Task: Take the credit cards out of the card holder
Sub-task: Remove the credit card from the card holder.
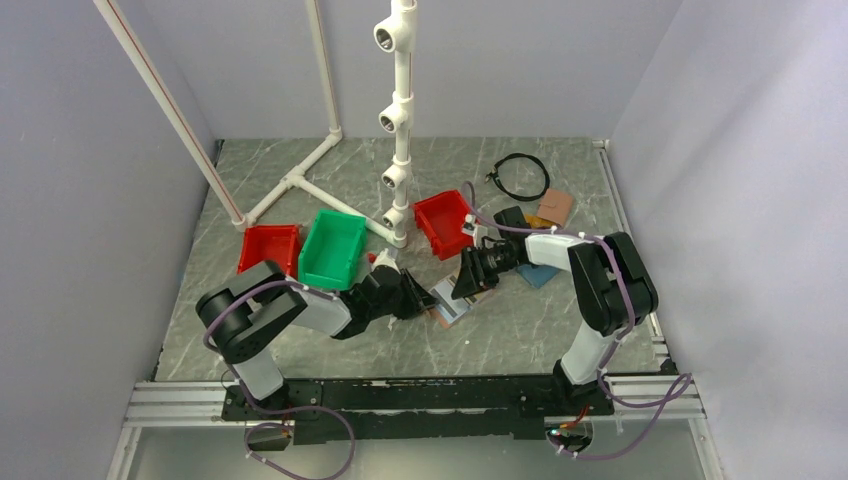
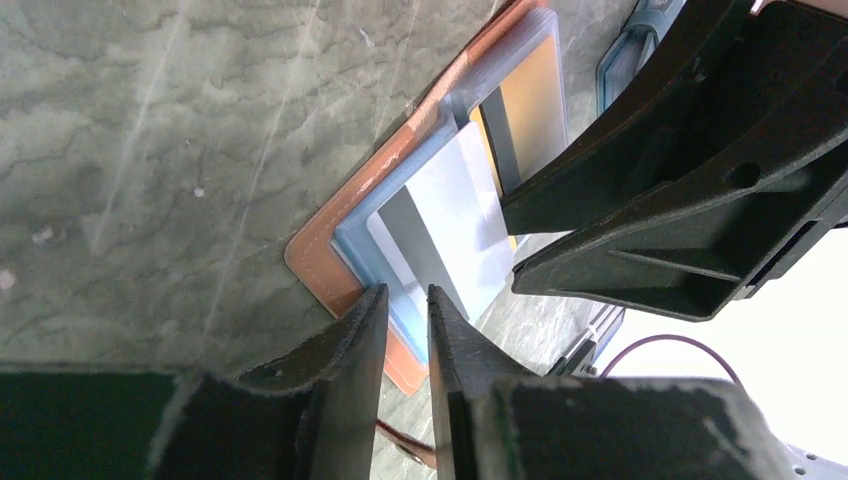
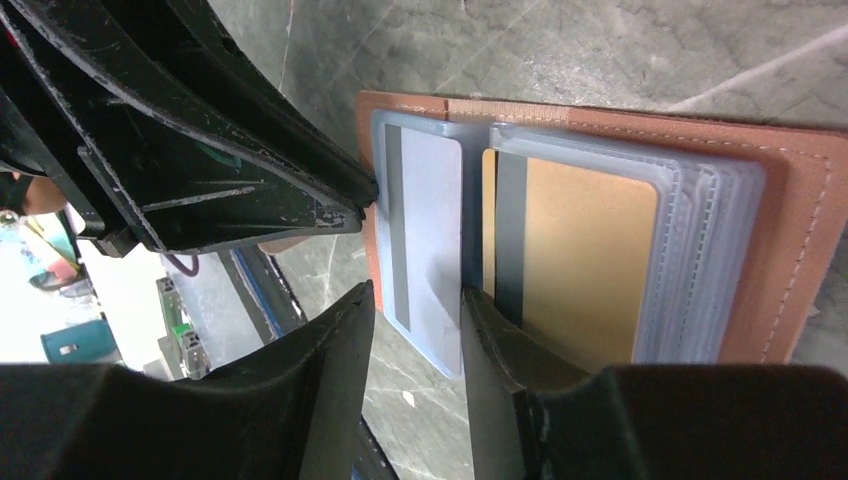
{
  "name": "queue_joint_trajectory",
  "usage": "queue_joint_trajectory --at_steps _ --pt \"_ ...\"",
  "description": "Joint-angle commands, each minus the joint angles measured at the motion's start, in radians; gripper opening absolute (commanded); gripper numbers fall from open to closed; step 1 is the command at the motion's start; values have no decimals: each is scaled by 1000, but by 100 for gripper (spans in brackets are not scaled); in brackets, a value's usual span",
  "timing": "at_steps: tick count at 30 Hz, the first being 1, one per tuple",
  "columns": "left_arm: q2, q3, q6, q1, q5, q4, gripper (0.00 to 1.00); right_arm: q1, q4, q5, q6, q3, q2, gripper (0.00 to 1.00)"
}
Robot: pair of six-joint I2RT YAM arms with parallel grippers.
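Note:
The card holder (image 1: 452, 302) lies open on the table between my two grippers, tan leather (image 3: 790, 200) with light blue lining. A grey-white card (image 3: 430, 220) sits in its left pocket and a gold-tan card (image 3: 590, 260) in the clear sleeves; a dark stripe shows across the gold one. My left gripper (image 2: 408, 295) is low at the holder's corner (image 2: 320, 250), its jaws a narrow gap apart with the blue edge showing between them. My right gripper (image 3: 415, 295) straddles the corner of the grey-white card's pocket, jaws apart, one finger touching the pocket's edge.
A green bin (image 1: 333, 247) and two red bins (image 1: 270, 247) (image 1: 443, 222) stand behind the holder, by a white pipe stand (image 1: 398, 130). A black cable loop (image 1: 522, 177) and other wallets (image 1: 555, 207) (image 1: 538, 275) lie at the right. The two grippers' fingers nearly meet over the holder.

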Motion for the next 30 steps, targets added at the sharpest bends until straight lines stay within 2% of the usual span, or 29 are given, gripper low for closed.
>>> queue_joint_trajectory --at_steps 1,5,8,11,15,19,22,30 --pt "48 24 -5 7 20 9 27 -3 -26 -31 13 19 21 37" --pt "66 19 -8 13 21 22 26 -3 -32 -43 11 22 23 30" --pt "67 18 -6 14 16 25 25 -5 -36 -52 8 25 28 18" --pt "55 10 1 15 12 34 26 -11 -37 -76 4 27 30 0" --pt "22 -37 22 18 4 114 31 -34 -33 -137 -7 24 9 0" --pt "-20 -112 50 29 18 293 48 -81 5 -230 -1 4 -37 0" --pt "-35 -146 76 38 44 394 55 -118 22 -298 1 -11 -56 0" --pt "-42 -127 110 38 101 470 56 -133 40 -349 13 -19 -73 0"
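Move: The white card in the open card holder's near sleeve lies at the right hand's fingertips, its middle about 2 cm to their left, 1 cm back and 1 cm below. From that hand, the gold card is some 4 cm ahead and 2 cm below, and the blue holder about 4 cm ahead and 16 cm to the right. From the left hand, the white card is roughly 2 cm ahead, 3 cm to the right and 1 cm below. Right fingers pinch the white card's sleeve edge, lifting about 4 cm; left fingers open, rising about 3 cm. ##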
